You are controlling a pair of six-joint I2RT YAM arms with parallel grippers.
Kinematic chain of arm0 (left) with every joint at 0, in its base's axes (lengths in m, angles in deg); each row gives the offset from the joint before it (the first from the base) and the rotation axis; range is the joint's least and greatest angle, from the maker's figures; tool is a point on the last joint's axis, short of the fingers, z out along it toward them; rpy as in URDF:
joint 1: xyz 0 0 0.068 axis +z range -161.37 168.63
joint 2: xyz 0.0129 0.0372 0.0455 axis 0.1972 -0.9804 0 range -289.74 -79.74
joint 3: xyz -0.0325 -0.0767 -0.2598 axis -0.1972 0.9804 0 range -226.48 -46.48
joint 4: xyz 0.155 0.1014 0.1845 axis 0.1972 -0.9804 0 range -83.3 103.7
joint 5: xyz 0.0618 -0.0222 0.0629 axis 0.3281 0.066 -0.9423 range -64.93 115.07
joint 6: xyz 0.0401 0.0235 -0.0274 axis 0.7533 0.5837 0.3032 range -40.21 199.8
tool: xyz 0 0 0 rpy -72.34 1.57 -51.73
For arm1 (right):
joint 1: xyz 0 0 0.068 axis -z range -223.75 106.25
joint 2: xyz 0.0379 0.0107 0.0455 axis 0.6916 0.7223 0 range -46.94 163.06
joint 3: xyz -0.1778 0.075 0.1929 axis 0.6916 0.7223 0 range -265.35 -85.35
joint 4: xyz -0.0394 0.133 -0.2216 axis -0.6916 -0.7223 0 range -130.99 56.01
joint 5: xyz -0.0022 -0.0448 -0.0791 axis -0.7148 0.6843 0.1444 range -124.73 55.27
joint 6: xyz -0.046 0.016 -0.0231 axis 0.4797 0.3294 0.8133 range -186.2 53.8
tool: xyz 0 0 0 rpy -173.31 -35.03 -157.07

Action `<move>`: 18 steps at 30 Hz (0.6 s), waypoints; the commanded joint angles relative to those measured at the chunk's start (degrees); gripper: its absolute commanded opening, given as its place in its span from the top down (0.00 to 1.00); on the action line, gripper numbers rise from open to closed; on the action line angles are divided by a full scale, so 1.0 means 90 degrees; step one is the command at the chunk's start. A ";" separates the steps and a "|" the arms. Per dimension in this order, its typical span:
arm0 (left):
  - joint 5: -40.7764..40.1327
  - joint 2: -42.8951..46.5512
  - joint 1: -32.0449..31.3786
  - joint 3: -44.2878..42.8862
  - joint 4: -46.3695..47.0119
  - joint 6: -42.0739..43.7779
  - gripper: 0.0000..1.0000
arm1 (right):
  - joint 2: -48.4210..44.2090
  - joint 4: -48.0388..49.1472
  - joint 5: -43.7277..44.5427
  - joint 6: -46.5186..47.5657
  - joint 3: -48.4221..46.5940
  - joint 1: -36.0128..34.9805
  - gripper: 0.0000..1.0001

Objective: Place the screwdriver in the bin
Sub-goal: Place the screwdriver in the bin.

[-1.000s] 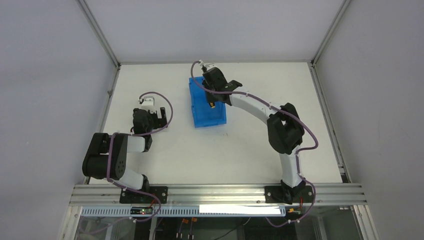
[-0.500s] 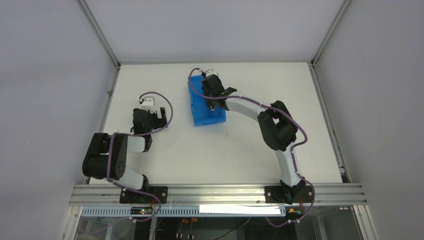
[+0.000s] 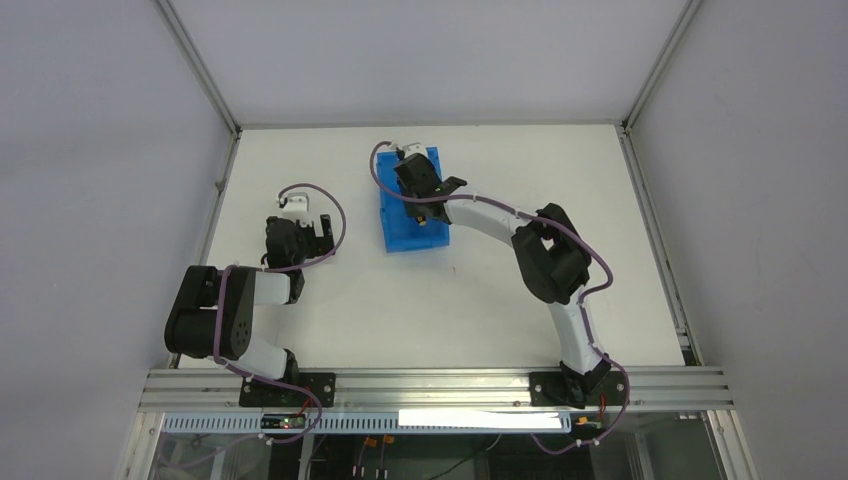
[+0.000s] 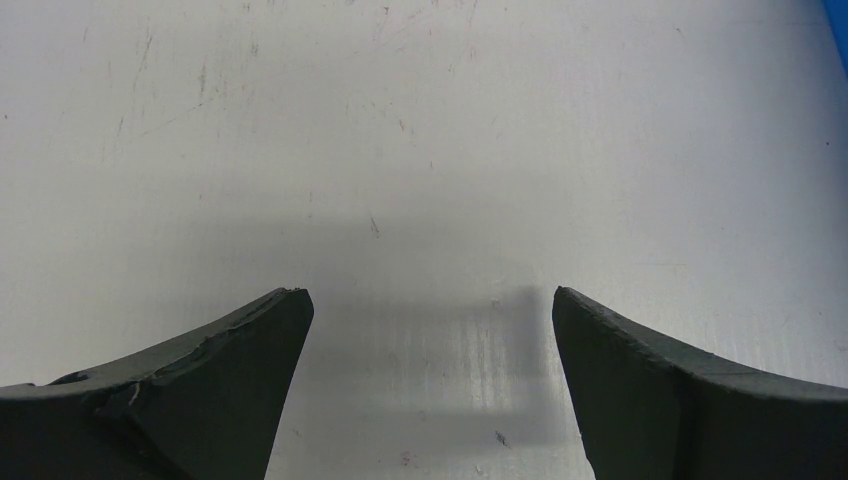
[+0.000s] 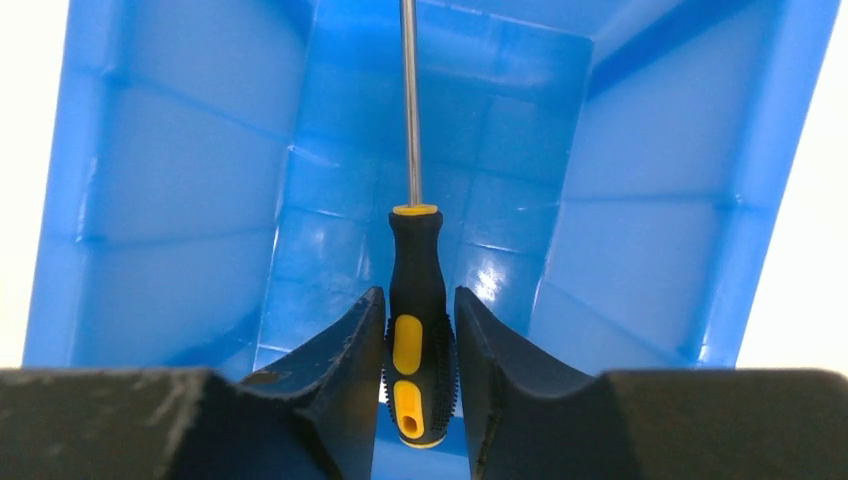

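The screwdriver (image 5: 417, 270) has a black and yellow handle and a thin metal shaft that points toward the far wall of the bin. My right gripper (image 5: 419, 292) is shut on the handle, with one finger against each side. It holds the screwdriver inside the translucent blue bin (image 5: 180, 180), well above the floor. From above, the right gripper (image 3: 418, 205) is reaching down into the bin (image 3: 400, 236) at the middle back of the table. My left gripper (image 4: 430, 295) is open over bare white table, well left of the bin.
The left arm (image 3: 225, 310) is folded at the near left with its gripper (image 3: 318, 234) low over the table. Grey walls and metal frame posts (image 3: 200, 70) enclose the white table (image 3: 450, 310). A sliver of the blue bin (image 4: 842, 15) shows at the left wrist view's top right corner.
The right gripper has moved left and down into the bin with the screwdriver. The left arm has not moved.
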 commanded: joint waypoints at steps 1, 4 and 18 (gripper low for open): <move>0.0006 0.0057 0.0079 -0.0116 0.0173 -0.0050 0.00 | 0.0021 -0.0196 0.0261 0.0011 -0.0450 -0.0146 0.60; 0.0000 0.0064 0.0083 -0.0116 0.0172 -0.0045 0.00 | 0.0023 -0.0232 0.0291 0.0009 -0.0505 -0.0172 0.55; 0.0001 0.0056 0.0078 -0.0116 0.0172 -0.0049 0.00 | -0.0359 -0.0836 0.0282 0.0083 -0.1221 -0.0234 0.45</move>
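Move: The right hand is already down inside the bin, with the screwdriver's handle still between its fingers and the shaft pointing ahead. The bin's middle lies about 4 cm ahead of this hand and 1 cm to its left, roughly 1 cm below it; the screwdriver's middle is some 3 cm ahead, at about hand height. From the idle left hand, the screwdriver lies about 25 cm to the right and 4 cm ahead. The right hand opens its fingers from nearly closed on the handle to about half open, letting go of the screwdriver low over the bin floor while drifting about 1 cm left and slightly back. It rises more and more quickly as they spread, climbing nearly 3 cm straight up off the screwdriver, with the fingers still pointing steeply forward and down and the wrist hardly turning. ##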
